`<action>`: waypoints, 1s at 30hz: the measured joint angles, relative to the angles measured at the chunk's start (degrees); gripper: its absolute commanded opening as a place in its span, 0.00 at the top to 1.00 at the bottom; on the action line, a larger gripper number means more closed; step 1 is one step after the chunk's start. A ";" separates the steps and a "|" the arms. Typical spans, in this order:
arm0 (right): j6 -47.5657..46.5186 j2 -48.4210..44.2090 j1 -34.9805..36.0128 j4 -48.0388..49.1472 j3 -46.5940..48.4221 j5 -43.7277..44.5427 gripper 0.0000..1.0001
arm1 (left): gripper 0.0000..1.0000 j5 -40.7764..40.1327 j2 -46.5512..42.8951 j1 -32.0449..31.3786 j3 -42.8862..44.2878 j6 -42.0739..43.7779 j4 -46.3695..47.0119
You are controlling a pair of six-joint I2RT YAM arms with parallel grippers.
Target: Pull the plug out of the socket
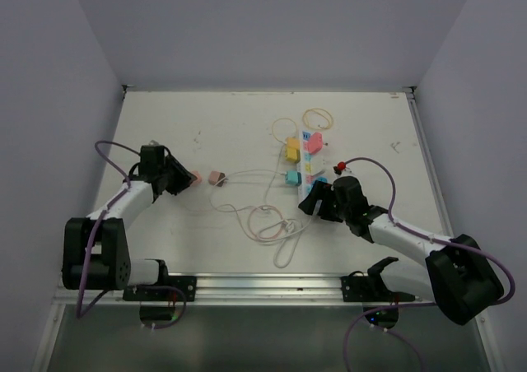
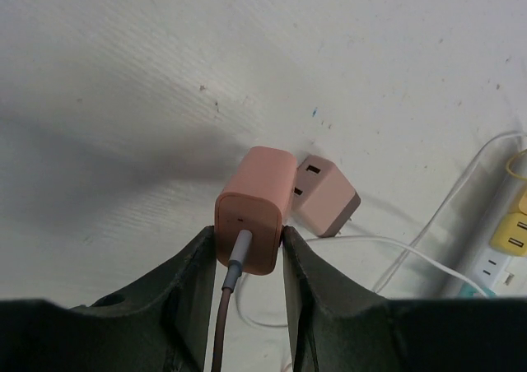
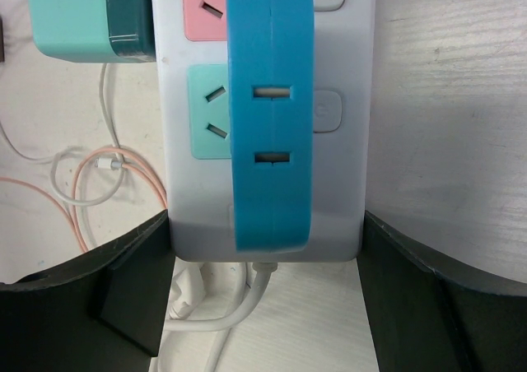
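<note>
The socket (image 1: 305,163) is a long white power strip with pastel outlets, lying right of centre. My right gripper (image 1: 318,202) is shut on its near end. In the right wrist view both fingers (image 3: 123,281) press the sides of the socket (image 3: 198,207), which carries a blue plug (image 3: 270,117). My left gripper (image 1: 189,179) is shut on a salmon-pink plug (image 2: 257,207) with a brown cable, held well left of the socket and free of it. The left gripper (image 2: 247,242) has a finger on each side of the plug.
A second pink adapter (image 2: 325,197) lies on the table just beyond the held plug. Yellow (image 1: 291,149), pink (image 1: 314,142) and teal (image 1: 289,177) plugs sit in the socket. Loose white and pink cords (image 1: 272,224) loop on the table near the front.
</note>
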 measured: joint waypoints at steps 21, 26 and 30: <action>-0.02 0.09 -0.02 0.00 0.00 0.00 1.00 | 0.04 5.81 15.56 4.85 6.58 6.40 9.18; -0.02 0.09 -0.02 0.00 0.00 -0.02 1.00 | 0.01 4.26 13.33 6.99 6.58 7.41 6.23; -0.04 0.09 -0.02 0.00 0.00 -0.02 1.00 | 0.01 3.65 9.16 7.65 7.37 7.98 3.41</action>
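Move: The left hand already holds the pulled pink plug. The bare table spot it is bound for lies about 5 cm ahead, 1 cm right and 4 cm below. A brown plug lies some 3 cm ahead and 7 cm right of the left hand; the socket is about 36 cm right and 5 cm ahead. From the right hand, still gripping the socket's near end, the spot lies roughly 37 cm left and 10 cm ahead. Left hand goes forward 5 cm and down, opens wide beside the brown plug, then backs off left 4 cm, rising. ##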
